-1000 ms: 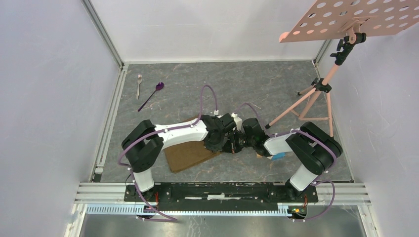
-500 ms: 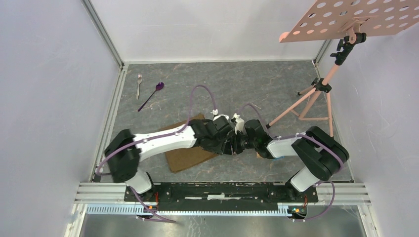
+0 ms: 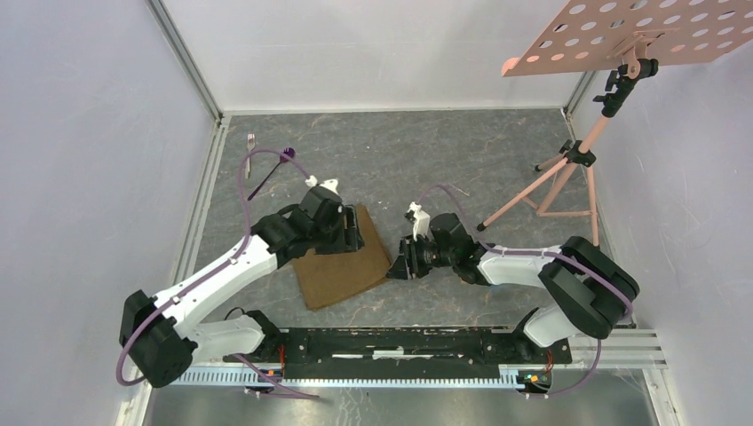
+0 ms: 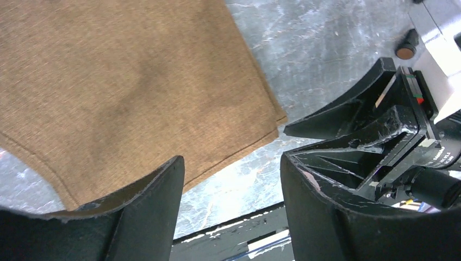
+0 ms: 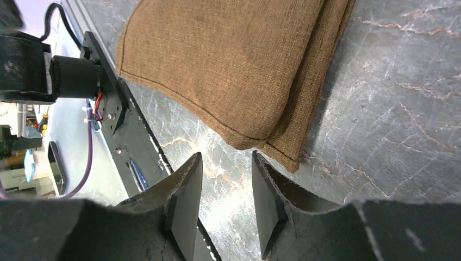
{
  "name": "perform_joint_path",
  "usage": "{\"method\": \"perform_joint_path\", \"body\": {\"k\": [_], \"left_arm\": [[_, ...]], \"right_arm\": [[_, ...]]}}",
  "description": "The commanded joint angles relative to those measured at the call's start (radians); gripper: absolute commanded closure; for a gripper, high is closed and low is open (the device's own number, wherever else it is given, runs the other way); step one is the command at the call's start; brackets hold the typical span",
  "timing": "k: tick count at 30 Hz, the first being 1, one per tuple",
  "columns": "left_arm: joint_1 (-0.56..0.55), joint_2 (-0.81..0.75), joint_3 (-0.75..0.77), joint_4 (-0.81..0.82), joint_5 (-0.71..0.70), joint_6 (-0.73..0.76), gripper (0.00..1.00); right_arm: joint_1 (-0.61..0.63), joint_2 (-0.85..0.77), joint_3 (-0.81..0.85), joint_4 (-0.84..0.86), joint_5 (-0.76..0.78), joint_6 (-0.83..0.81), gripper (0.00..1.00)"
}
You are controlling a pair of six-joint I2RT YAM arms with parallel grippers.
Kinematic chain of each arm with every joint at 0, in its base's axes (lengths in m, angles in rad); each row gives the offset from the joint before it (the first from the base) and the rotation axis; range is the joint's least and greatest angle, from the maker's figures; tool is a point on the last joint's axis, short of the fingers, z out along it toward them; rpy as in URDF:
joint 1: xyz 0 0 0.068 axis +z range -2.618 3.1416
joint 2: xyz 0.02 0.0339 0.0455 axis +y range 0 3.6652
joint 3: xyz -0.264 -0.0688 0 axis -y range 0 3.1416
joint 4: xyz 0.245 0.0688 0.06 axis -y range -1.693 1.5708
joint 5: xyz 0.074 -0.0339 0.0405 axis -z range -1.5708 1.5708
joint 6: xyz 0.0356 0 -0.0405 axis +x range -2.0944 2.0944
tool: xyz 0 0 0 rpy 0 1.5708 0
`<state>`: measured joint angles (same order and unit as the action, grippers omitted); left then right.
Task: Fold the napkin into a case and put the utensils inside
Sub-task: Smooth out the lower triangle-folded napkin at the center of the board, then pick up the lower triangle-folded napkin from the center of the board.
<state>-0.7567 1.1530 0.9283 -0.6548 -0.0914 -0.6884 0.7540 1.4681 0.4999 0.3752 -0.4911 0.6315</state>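
Note:
The brown napkin [image 3: 342,268] lies folded in layers on the grey table, its stacked edges showing in the right wrist view [image 5: 234,65]. My left gripper [image 3: 352,238] hovers over its far edge, open and empty, with the cloth [image 4: 125,81] just beyond its fingers [image 4: 163,185]. My right gripper [image 3: 397,264] sits just right of the napkin's corner, open, with bare table between its fingertips [image 5: 225,163]. The silver fork [image 3: 250,142] and purple-bowled spoon [image 3: 286,153] lie far back left, apart from the cloth; a purple cable crosses the spoon's handle.
A pink tripod stand [image 3: 552,182] with a perforated board [image 3: 639,35] occupies the right back. White walls enclose the table. The black mounting rail [image 3: 400,342] runs along the near edge. The right gripper's body [image 4: 375,141] is close beside my left fingers.
Both grippers have opened and let go of the napkin. The left arm swung out to the left, uncovering the folded cloth. The right gripper drew slightly off its corner.

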Motion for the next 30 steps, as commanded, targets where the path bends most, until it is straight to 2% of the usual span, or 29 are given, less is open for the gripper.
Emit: {"method": "perform_joint_path", "body": {"k": [1,15,17,20,21,27,30], "left_arm": [[0.071,-0.084,-0.034,0.017,0.078,0.012,0.27],[0.108,-0.132,-0.055,-0.012,0.084,0.025,0.27],[0.108,-0.130,-0.058,-0.012,0.084,0.025,0.27],[0.109,-0.128,-0.062,-0.011,0.079,0.023,0.27],[0.109,-0.127,-0.062,-0.012,0.078,0.024,0.26],[0.121,-0.100,-0.059,0.008,0.084,0.027,0.25],[0.137,-0.055,-0.047,0.038,0.118,0.031,0.25]], "right_arm": [[0.015,0.048,0.046,0.006,0.036,0.010,0.56],[0.016,0.146,0.115,0.006,0.047,-0.012,0.58],[0.014,0.156,0.121,0.007,0.045,-0.014,0.62],[0.015,0.147,0.120,0.002,0.039,-0.014,0.83],[0.014,0.134,0.118,-0.009,0.041,-0.017,0.86],[0.013,0.058,0.087,-0.084,0.060,-0.042,0.99],[0.014,0.043,0.055,-0.070,0.063,-0.040,0.99]]}}
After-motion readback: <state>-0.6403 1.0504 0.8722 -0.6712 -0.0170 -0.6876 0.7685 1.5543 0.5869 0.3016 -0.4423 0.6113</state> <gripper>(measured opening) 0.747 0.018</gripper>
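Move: The right hand, open, hangs just short of the brown napkin's near right corner: the upper layer's corner is about 1 cm ahead, 1 cm left and 3 cm below. The lower layer's corner pokes out roughly 2 cm farther forward and 1 cm right of it, and the napkin's middle is some 5 cm ahead and 12 cm left of the hand. From the left hand, the upper corner lies about 3 cm back, 10 cm right and 13 cm down. Sinking about 2.5 cm, the right hand pinches the upper corner, then rises 1 cm; the left drifts left. ##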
